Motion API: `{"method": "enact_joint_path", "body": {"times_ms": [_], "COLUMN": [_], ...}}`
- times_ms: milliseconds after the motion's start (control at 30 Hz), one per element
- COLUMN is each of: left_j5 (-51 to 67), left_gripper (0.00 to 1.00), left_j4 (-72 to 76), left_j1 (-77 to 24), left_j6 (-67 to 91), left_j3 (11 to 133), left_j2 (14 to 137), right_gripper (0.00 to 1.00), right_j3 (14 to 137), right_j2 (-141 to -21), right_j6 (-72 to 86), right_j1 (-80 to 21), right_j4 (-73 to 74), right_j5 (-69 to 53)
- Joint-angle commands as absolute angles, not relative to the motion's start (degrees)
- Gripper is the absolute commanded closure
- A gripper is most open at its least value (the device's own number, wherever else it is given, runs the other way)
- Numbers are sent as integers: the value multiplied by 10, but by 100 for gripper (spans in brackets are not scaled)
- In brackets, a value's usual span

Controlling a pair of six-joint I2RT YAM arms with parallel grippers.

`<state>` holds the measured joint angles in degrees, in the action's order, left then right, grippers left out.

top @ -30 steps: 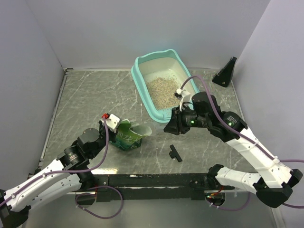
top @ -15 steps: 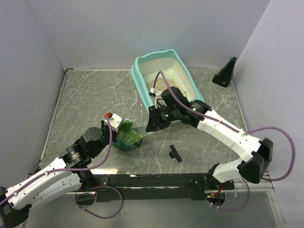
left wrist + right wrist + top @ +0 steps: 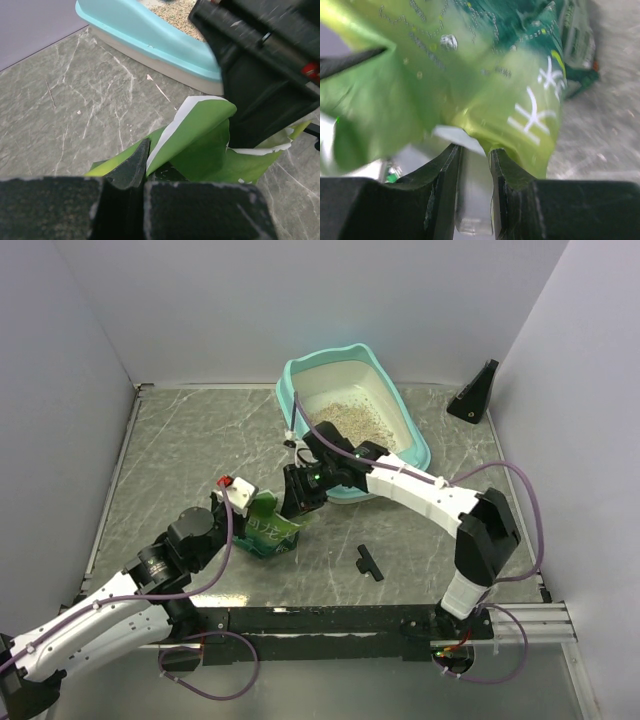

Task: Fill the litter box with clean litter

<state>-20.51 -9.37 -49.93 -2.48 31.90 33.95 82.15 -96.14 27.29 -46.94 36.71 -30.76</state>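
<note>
The litter box [image 3: 294, 405], teal-rimmed with a cream pan, stands at the back centre. Clean litter [image 3: 347, 417] covers part of its floor. A small green bag [image 3: 272, 532] stands on the table in front of the box. My left gripper [image 3: 248, 520] is shut on the bag's left edge. In the left wrist view its fingers [image 3: 131, 167] pinch the green foil [image 3: 200, 150]. My right gripper [image 3: 298, 502] has its jaws a little apart at the bag's torn mouth. In the right wrist view the bag's edge [image 3: 485, 75] lies just over the tips of the right gripper [image 3: 475, 150], ungripped.
A small black T-shaped piece [image 3: 368, 562] lies on the table right of the bag. A black wedge-shaped stand [image 3: 475, 393] sits in the back right corner. Grey walls close the table on three sides. The box's teal rim [image 3: 150, 35] lies just beyond the bag.
My right arm has swung left from the litter box's front corner to the bag's mouth. The left gripper has kept its hold on the bag, which barely moved.
</note>
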Motion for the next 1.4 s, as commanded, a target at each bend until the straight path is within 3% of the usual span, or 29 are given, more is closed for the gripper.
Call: {"method": "enact_joint_path", "body": {"times_ms": [0,200,400,1367], "left_j5": [-210,-212,-220,-234], "left_gripper": [99,99,99,99], "left_j4": [-85,-84,-83,-86], "left_j1": [-499,-499,-498,-499], "left_j6": [-14,-16,-20,-25], "left_j3": [336,334,331,328], "left_j2": [330,329,328,335], "right_gripper": [100,100,100,100], "right_j3": [752,622,505,221], "right_j2": [-998,-972,-916,-533], "right_j6": [331,437,533,657], "right_j1": [-468,-457,-451,-374], "right_j4": [266,10,-207,-263], "right_j5": [-408,-496,-505,-407]}}
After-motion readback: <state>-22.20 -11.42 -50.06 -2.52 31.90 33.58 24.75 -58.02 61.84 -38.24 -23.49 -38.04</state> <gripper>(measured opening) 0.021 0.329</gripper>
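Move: The green litter bag's middle lies about 6 cm left of the right hand, 3 cm back and some 9 cm below; that hand holds the clear scoop, already down in the mouth. The litter box's middle is roughly 21 cm ahead, 13 cm right and 13 cm below, and the black clip 9 cm back, 15 cm right and 18 cm below. From the left hand, the bag's middle is about 5 cm back, 3 cm right and 12 cm below. The clear scoop, still gripped by the right hand, is pushed some 3.5 cm deeper into the bag and slightly left while its bowl end swings up; then the hand draws it right about 9 cm, rising 5 cm and easing back, the fingers levelling some 30 degrees in all and turning a little clockwise. The left fingers keep pinching the bag's rim, nearly still. ##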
